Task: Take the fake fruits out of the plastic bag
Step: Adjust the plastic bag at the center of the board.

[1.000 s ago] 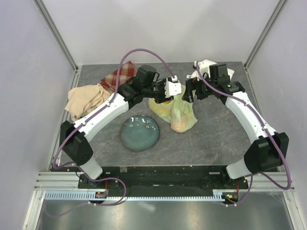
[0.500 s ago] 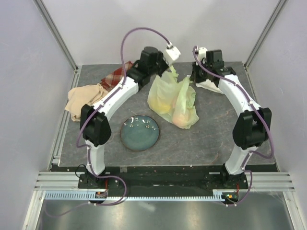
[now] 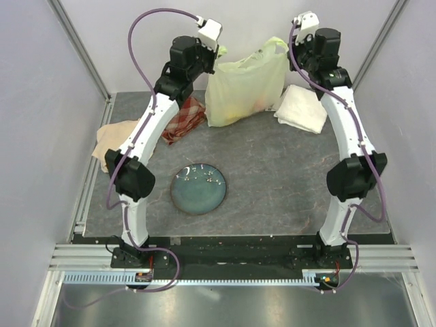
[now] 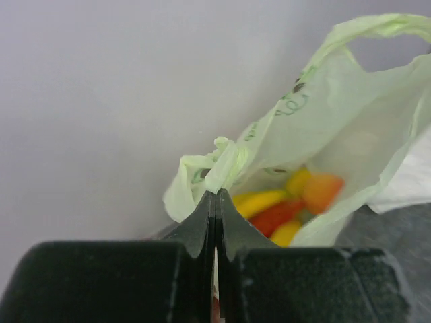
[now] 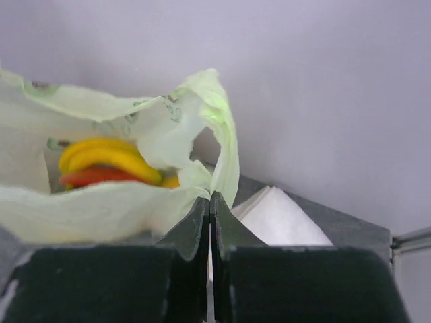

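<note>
The pale yellow-green plastic bag (image 3: pixel 245 85) hangs stretched between both raised arms at the back of the table, its bottom near the tabletop. My left gripper (image 3: pixel 219 53) is shut on the bag's left top corner. My right gripper (image 3: pixel 291 45) is shut on the right handle. In the left wrist view the jaws (image 4: pixel 215 194) pinch a bunched bit of the bag (image 4: pixel 337 121), and the fake fruits (image 4: pixel 296 202), yellow, red and orange, lie inside. The right wrist view shows the jaws (image 5: pixel 209 195) shut on the bag's edge (image 5: pixel 222 148), with yellow and red fruits (image 5: pixel 108 161) in the open mouth.
A blue plate (image 3: pixel 198 189) sits in the middle front of the table. A folded white towel (image 3: pixel 303 109) lies at the back right, under the right arm. A red checked cloth (image 3: pixel 184 119) and a beige cloth (image 3: pixel 112 139) lie at the left.
Both grippers have shut on the bag's top edges and lifted it up and toward the back wall. The bag now hangs spread between them instead of slumped on the table.
</note>
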You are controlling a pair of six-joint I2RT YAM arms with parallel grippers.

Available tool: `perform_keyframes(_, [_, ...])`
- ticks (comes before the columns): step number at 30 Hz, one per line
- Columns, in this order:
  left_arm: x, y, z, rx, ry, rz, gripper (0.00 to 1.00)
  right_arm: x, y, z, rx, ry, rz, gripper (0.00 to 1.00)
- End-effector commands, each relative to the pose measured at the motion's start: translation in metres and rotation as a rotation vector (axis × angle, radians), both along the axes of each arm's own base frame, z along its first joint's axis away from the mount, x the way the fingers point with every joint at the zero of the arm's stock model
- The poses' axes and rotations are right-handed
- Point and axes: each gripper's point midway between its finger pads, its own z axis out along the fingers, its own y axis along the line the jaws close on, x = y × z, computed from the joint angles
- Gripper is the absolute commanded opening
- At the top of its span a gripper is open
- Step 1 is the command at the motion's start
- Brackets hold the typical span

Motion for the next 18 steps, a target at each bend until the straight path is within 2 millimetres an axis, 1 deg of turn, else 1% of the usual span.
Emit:
perform_keyframes(1, [-0.062, 0.004, 0.02, -0.134, 0.057, -0.061, 0.01, -0.051, -0.006, -0.003, -0.13, -0.01, 0.046, 0.0])
perform_keyframes(2, [-0.071, 0.006, 0.011, -0.14, 0.09, -0.065, 0.02, -0.07, -0.011, 0.001, -0.145, -0.019, 0.043, 0.0])
perform_keyframes(3, [-0.078, 0.008, -0.005, -0.152, 0.144, -0.063, 0.02, -0.08, -0.014, -0.017, -0.168, 0.017, 0.039, 0.0])
perform_keyframes(4, [-0.093, 0.015, -0.028, -0.143, 0.208, -0.051, 0.02, -0.093, -0.018, -0.068, -0.186, 0.127, 0.043, 0.0])
perform_keyframes(5, [-0.102, 0.017, -0.04, -0.156, 0.254, -0.047, 0.02, -0.114, -0.02, -0.069, -0.19, 0.135, 0.046, 0.0])
perform_keyframes(6, [-0.111, 0.02, -0.054, -0.165, 0.303, -0.041, 0.01, -0.127, -0.021, -0.086, -0.19, 0.172, 0.051, 0.0])
perform_keyframes(7, [-0.13, 0.026, -0.072, -0.154, 0.354, -0.044, 0.02, -0.146, -0.023, -0.127, -0.18, 0.269, 0.049, 0.0])
perform_keyframes(8, [-0.138, 0.03, -0.08, -0.154, 0.377, -0.042, 0.02, -0.163, -0.025, -0.129, -0.173, 0.282, 0.047, 0.0])
perform_keyframes(9, [-0.148, 0.033, -0.084, -0.158, 0.391, -0.044, 0.02, -0.173, -0.026, -0.14, -0.168, 0.312, 0.044, 0.0])
perform_keyframes(10, [-0.161, 0.039, -0.093, -0.15, 0.408, -0.049, 0.01, -0.186, -0.029, -0.161, -0.16, 0.367, 0.033, 0.0])
perform_keyframes(11, [-0.169, 0.041, -0.095, -0.144, 0.412, -0.056, 0.01, -0.198, -0.033, -0.161, -0.159, 0.379, 0.014, 0.0])
perform_keyframes(12, [-0.175, 0.043, -0.098, -0.136, 0.413, -0.062, 0.02, -0.204, -0.035, -0.166, -0.16, 0.396, 0.004, 0.0])
perform_keyframes(13, [-0.182, 0.044, -0.11, -0.124, 0.439, -0.07, 0.01, -0.212, -0.037, -0.174, -0.165, 0.42, 0.001, 0.01])
perform_keyframes(14, [-0.189, 0.046, -0.112, -0.117, 0.445, -0.076, 0.02, -0.219, -0.038, -0.172, -0.176, 0.419, 0.014, 0.09])
perform_keyframes(15, [-0.193, 0.046, -0.116, -0.11, 0.456, -0.087, 0.02, -0.222, -0.037, -0.169, -0.181, 0.416, 0.028, 0.21])
perform_keyframes(16, [-0.199, 0.046, -0.13, -0.099, 0.491, -0.1, 0.02, -0.22, -0.034, -0.156, -0.182, 0.388, 0.045, 0.46])
perform_keyframes(17, [-0.203, 0.046, -0.135, -0.1, 0.506, -0.103, 0.04, -0.22, -0.03, -0.145, -0.175, 0.371, 0.069, 0.57])
perform_keyframes(18, [-0.207, 0.047, -0.146, -0.102, 0.537, -0.096, 0.1, -0.219, -0.019, -0.129, -0.147, 0.345, 0.118, 0.63])
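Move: Each hand still grips one side of the plastic bag, which is held up between them. The board spot it goes to lies about 9 cm back, 12 cm right and 30 cm below the left hand, and about 10 cm back, 17 cm left and 28 cm below the right. The checked cloth is some 6 cm back and 12 cm left of the left hand, the plate about 33 cm back and 6 cm left of it; the white towel is 4 cm back and 7 cm right of the right hand, all at board level. Both arms sweep the held-up bag back towards their bases and down onto the board together, the left going about 19 cm back and 14 cm down, the right some 22 cm back and 19 cm down, while both wrists tip the fingers nearly 30 degrees further downwards. The left fingers keep their pinch and drift a few centimetres outwards to the left, while the right fingers, down low past the near edge of the white towel, open about halfway at the very end to let their handle loose. ##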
